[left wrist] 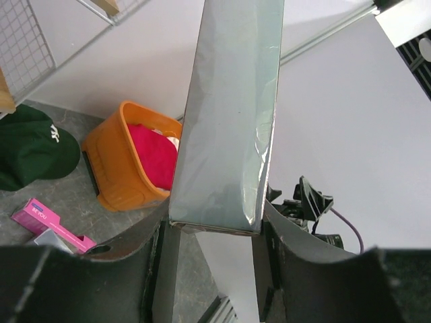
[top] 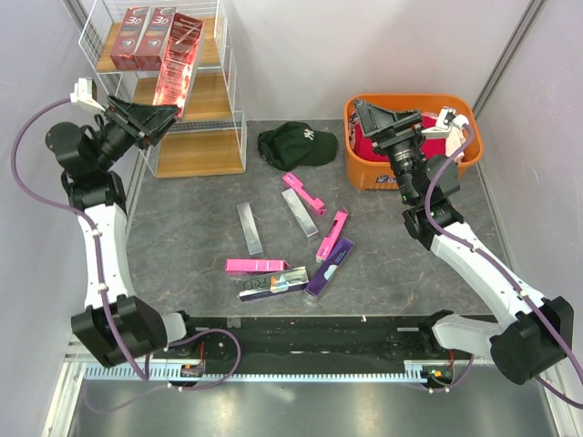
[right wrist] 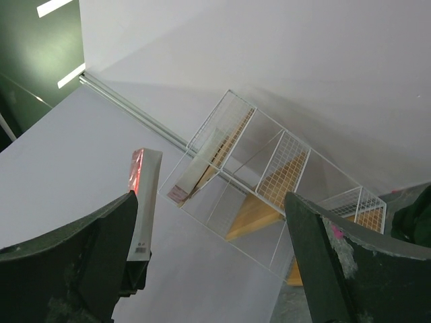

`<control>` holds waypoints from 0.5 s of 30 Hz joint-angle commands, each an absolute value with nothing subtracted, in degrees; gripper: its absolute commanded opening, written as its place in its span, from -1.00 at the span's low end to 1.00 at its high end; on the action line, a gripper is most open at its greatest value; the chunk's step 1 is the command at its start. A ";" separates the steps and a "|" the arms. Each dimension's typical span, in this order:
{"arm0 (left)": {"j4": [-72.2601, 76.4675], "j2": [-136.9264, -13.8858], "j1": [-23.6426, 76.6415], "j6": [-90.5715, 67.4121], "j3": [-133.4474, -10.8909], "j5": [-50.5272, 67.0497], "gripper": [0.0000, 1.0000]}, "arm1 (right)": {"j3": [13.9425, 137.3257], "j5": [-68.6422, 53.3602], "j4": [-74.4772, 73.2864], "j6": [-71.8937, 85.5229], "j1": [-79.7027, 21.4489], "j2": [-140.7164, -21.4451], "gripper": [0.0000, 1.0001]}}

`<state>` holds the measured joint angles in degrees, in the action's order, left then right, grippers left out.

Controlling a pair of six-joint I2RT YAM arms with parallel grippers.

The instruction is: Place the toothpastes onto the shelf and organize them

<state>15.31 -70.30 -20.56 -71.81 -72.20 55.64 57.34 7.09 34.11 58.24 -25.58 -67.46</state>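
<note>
My left gripper (top: pixel 157 116) is shut on the lower end of a dark red toothpaste box (top: pixel 178 64) and holds it pointing in toward the shelf's top board. In the left wrist view the box (left wrist: pixel 229 114) shows its grey side, clamped between both fingers (left wrist: pixel 212 232). Two more red toothpastes (top: pixel 144 36) stand on the shelf's top board. Several toothpastes lie loose on the table: silver-grey (top: pixel 250 228), pink (top: pixel 303 193), purple (top: pixel 330 268) and holographic (top: pixel 273 284). My right gripper (top: pixel 387 116) hangs open and empty above the orange tub; its wrist view faces the shelf (right wrist: pixel 269 182).
An orange tub (top: pixel 364 168) with red cloth inside stands at the back right. A dark green cap (top: pixel 296 146) lies between tub and shelf. White walls close in the table on both sides.
</note>
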 commanded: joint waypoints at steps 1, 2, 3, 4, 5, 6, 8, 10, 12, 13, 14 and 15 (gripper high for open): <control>13.54 -74.86 -20.83 -73.30 -79.88 55.73 -0.86 | 57.30 5.89 34.63 57.57 -24.96 -67.15 0.96; 13.45 -75.84 -20.83 -73.39 -80.94 55.55 -0.86 | 57.22 5.89 34.54 57.39 -24.87 -67.06 0.96; 13.36 -76.55 -20.83 -73.48 -82.60 54.68 -0.86 | 57.22 5.98 34.54 57.39 -24.79 -66.97 0.96; 13.36 -77.77 -20.83 -73.56 -83.23 53.97 -0.86 | 57.13 5.89 34.45 57.31 -24.79 -67.06 0.96; 13.10 -78.57 -20.74 -73.83 -83.93 53.44 -0.87 | 57.13 5.98 34.45 57.39 -24.70 -67.06 0.96; 12.83 -79.36 -20.83 -74.00 -85.59 52.74 -0.88 | 57.04 6.06 34.54 57.31 -24.70 -67.06 0.96; 12.13 -82.25 -20.74 -74.88 -87.70 52.73 -0.89 | 56.87 6.15 34.37 57.39 -24.61 -66.97 0.96; 11.78 -84.10 -20.66 -75.41 -90.17 52.65 -0.90 | 56.87 6.33 34.45 57.39 -24.61 -67.06 0.96; 11.60 -86.39 -20.39 -76.29 -91.92 51.95 -0.91 | 56.78 6.42 34.37 57.39 -24.61 -67.23 0.96; 10.91 -87.09 -20.22 -76.20 -92.89 51.60 -0.92 | 56.86 6.50 34.37 57.39 -24.52 -67.41 0.96; 10.20 -87.97 -20.04 -75.94 -93.86 51.33 -0.92 | 56.87 6.50 34.37 57.39 -24.52 -67.41 0.96; 8.63 -89.72 -19.43 -75.85 -96.04 50.98 -0.92 | 56.87 6.59 34.45 57.39 -24.52 -67.67 0.96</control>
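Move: The left gripper holds a red toothpaste box by its near end. The free slot on the top shelf has its middle about 16 cm ahead of that hand, 4 cm to its right and 4 cm lower. Of the two shelved boxes, the nearer lies 16 cm ahead and 4 cm left, the outer one 16 cm ahead and 10 cm left, both about 4 cm lower. From the empty right gripper, the slot is about 15 cm ahead, 38 cm left and 4 cm lower. Bring the left gripper steadily forward about 8 cm towards the top shelf, easing some 3 cm to the left as you go and holding nearly the same height. Keep the fingers clamped on the red box's near end, and let the wrist tip down only about 5 degrees, so the far end leads in over the board beside the shelved boxes. ##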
